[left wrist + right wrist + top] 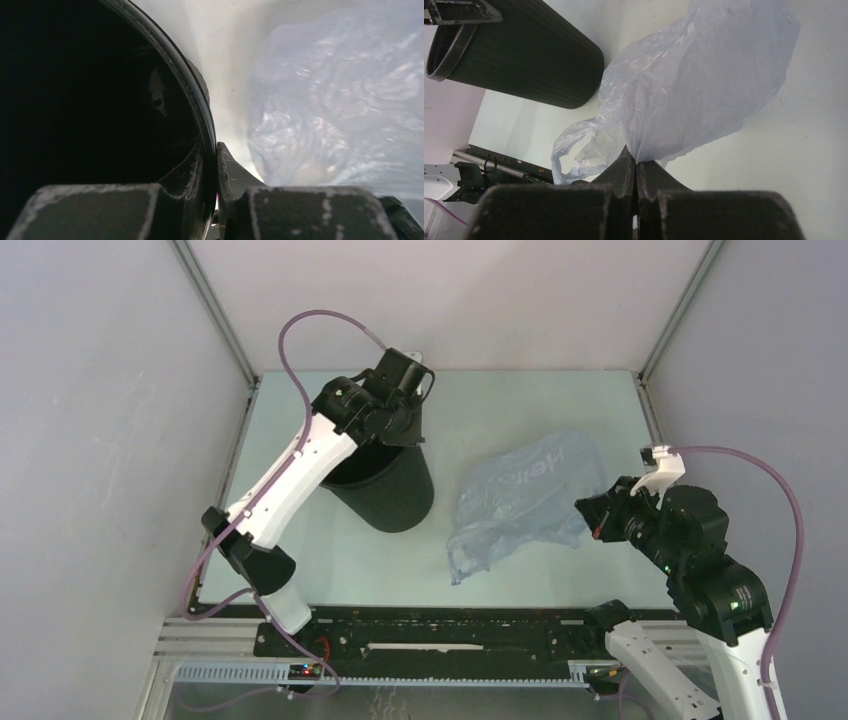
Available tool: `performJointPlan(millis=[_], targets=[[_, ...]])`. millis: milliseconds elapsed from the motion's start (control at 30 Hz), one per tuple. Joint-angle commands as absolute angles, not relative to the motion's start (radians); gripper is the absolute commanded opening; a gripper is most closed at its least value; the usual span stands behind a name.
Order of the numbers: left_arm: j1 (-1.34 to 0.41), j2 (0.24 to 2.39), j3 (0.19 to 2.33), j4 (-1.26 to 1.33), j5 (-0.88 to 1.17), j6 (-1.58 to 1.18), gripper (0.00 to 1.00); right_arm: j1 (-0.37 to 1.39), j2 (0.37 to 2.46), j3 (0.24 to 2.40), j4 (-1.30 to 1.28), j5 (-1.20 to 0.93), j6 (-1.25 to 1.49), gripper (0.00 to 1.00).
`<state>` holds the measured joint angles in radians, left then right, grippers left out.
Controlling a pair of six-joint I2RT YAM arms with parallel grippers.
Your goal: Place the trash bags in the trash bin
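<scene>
The black ribbed trash bin leans tilted at the left of the table, its rim pinched between my left gripper's fingers, one inside and one outside the wall. The pale grey-blue trash bag lies crumpled right of the bin, and it fills the right side of the left wrist view. My right gripper is shut on a gathered fold of the bag, which fans out from the fingertips. A loose handle loop trails left.
Grey enclosure walls stand on both sides and at the back. A black rail runs along the near table edge between the arm bases. The table is pale and shows behind the bag.
</scene>
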<state>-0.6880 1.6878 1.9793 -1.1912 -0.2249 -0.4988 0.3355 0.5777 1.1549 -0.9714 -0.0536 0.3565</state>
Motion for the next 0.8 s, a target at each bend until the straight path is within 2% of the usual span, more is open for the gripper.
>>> performJointPlan(millis=[0,67,200,333,433,700,767], targets=[[-0.736,1.713,2.073,-1.175,-0.188,-0.532,0.0,0.331,0.601,1.187,-0.953,-0.069,0.358,0.0],[-0.74,1.735,2.086,-1.176,-0.186,-0.523,0.04,0.331,0.606,1.187,-0.948,-0.083,0.36,0.0],[-0.74,1.781,2.116,-1.19,-0.179,-0.494,0.21,0.331,0.594,1.187,-0.954,-0.079,0.362,0.0],[-0.742,1.774,2.145,-1.182,-0.131,-0.466,0.54,0.332,0.583,1.187,-0.965,-0.063,0.366,0.0],[-0.742,1.753,2.158,-1.163,-0.069,-0.439,0.72,0.331,0.578,1.186,-0.969,-0.054,0.37,0.0],[-0.751,1.624,2.179,-1.126,-0.043,-0.421,0.9,0.331,0.593,1.187,-0.945,-0.064,0.372,0.0],[-0.755,1.583,2.176,-1.13,-0.061,-0.412,0.92,0.332,0.598,1.187,-0.939,-0.066,0.371,0.0]])
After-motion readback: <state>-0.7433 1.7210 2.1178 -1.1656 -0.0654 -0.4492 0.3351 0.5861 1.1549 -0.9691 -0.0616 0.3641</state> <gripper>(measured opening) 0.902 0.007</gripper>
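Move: The left fingers already pinch the trash bin's rim at its right side; the leaning bin's middle is some 9 cm left of that hand, about 2 cm back and 14 cm below. The blue bag's middle lies about 24 cm to the left hand's right, 5 cm back and 14 cm lower. The right hand still pinches the bag, whose middle is roughly 9 cm ahead, 12 cm left and 14 cm below it. Still pinching the bin's rim, the left hand draws it about 5 cm to the right, towards the bag, turning some 10 degrees clockwise. It then opens wide, lets go of the rim and rises about 4 cm off it, easing slightly back. The right hand stays in place and keeps its shut grip on the bag. ##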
